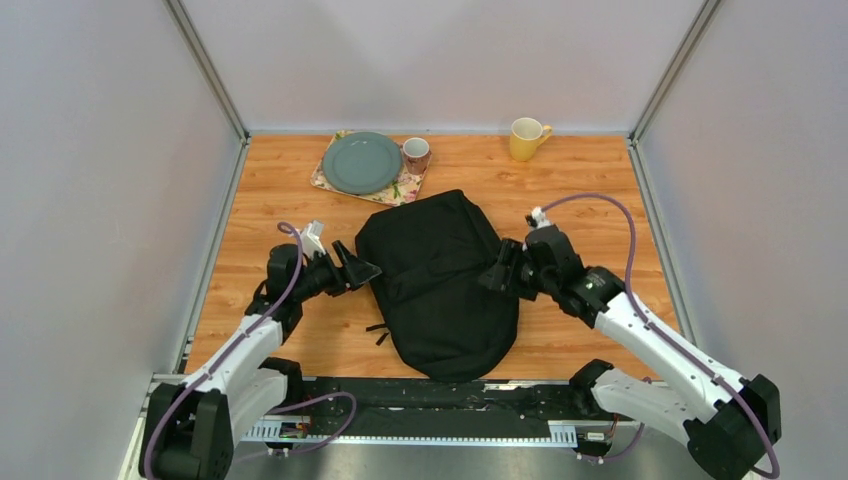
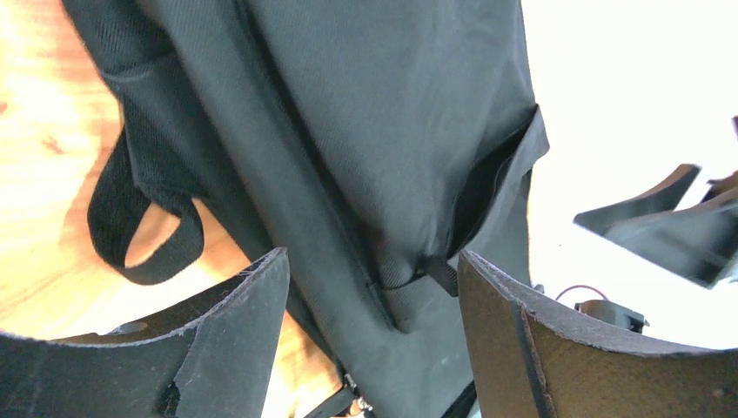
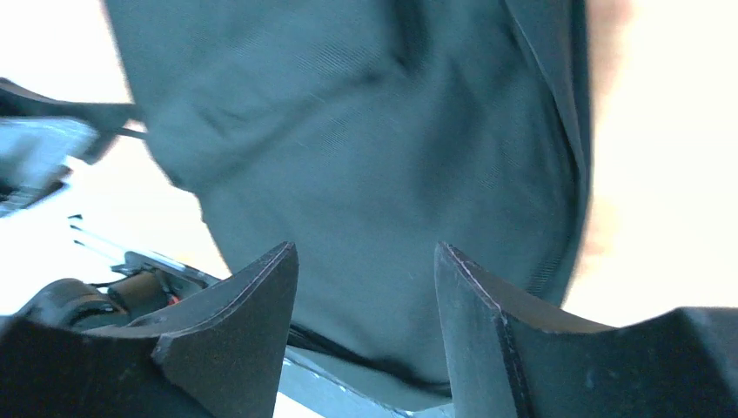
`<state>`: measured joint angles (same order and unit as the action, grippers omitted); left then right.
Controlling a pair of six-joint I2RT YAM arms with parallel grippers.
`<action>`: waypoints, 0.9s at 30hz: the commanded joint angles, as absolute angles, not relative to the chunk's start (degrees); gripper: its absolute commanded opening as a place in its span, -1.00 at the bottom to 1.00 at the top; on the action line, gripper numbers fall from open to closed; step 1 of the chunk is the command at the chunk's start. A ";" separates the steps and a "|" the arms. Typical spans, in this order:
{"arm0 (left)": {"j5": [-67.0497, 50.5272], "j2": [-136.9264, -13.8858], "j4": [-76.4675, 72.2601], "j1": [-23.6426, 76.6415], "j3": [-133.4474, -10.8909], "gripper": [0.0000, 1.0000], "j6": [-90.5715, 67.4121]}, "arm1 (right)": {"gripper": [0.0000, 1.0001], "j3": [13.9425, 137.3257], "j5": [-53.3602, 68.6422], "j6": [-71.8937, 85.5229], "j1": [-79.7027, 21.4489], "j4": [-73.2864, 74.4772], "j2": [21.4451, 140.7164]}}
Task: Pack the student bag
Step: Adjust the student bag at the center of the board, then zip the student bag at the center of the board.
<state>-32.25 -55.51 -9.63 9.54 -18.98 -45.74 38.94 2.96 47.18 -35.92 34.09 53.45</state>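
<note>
The student bag (image 1: 440, 285), a large black fabric backpack, lies flat in the middle of the wooden table. My left gripper (image 1: 358, 268) stands open at the bag's left edge, pointing at it. The left wrist view shows the bag (image 2: 365, 131) with a strap loop (image 2: 144, 222) between and beyond the spread fingers (image 2: 248, 326). My right gripper (image 1: 497, 272) is open at the bag's right edge. In the right wrist view the dark fabric (image 3: 365, 148) fills the space past my right gripper (image 3: 365, 257), and nothing is pinched.
A grey-green plate (image 1: 361, 162) rests on a floral mat (image 1: 408, 187) at the back, with a small cup (image 1: 416, 153) beside it. A yellow mug (image 1: 526, 138) stands at the back right. Grey walls close in the table on three sides.
</note>
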 commanded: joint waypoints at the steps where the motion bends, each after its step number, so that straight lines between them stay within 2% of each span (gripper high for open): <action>1: -29.63 -48.09 -6.69 9.14 -15.48 0.56 -45.79 | 0.24 51.40 2.71 35.96 -36.21 31.73 58.77; 7: -25.23 -40.17 -3.88 9.14 -10.90 0.57 -49.04 | 0.24 61.07 7.20 30.33 -39.81 28.93 68.36; 12: -16.01 -32.35 5.60 9.23 -12.21 0.58 -48.08 | 0.22 67.14 5.63 24.63 -47.52 28.21 75.05; 18: -10.37 -28.83 14.93 9.14 -17.66 0.61 -43.78 | 0.23 74.43 0.62 19.87 -54.75 30.23 85.76; 27: -6.95 -25.93 21.62 9.14 -18.90 0.61 -43.77 | 0.23 83.92 -18.09 17.23 -64.33 29.53 98.33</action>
<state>-9.98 -28.21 17.54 9.37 -17.67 -44.60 79.37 -6.74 19.46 -60.95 31.00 94.52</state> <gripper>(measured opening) 0.805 0.618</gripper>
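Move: The student bag's middle lies about 12 cm to the right hand's left, roughly level fore and aft and 8 cm below it. From the left hand, the bag's middle is some 14 cm to the right, 3 cm back and 8 cm below; the plate is 24 cm ahead and 1 cm left, the cup 25 cm ahead and 10 cm right, both about 9 cm lower. Right hand lifts 8 cm, then swings about 20 cm left over the bag; left hand retreats leftwards. ##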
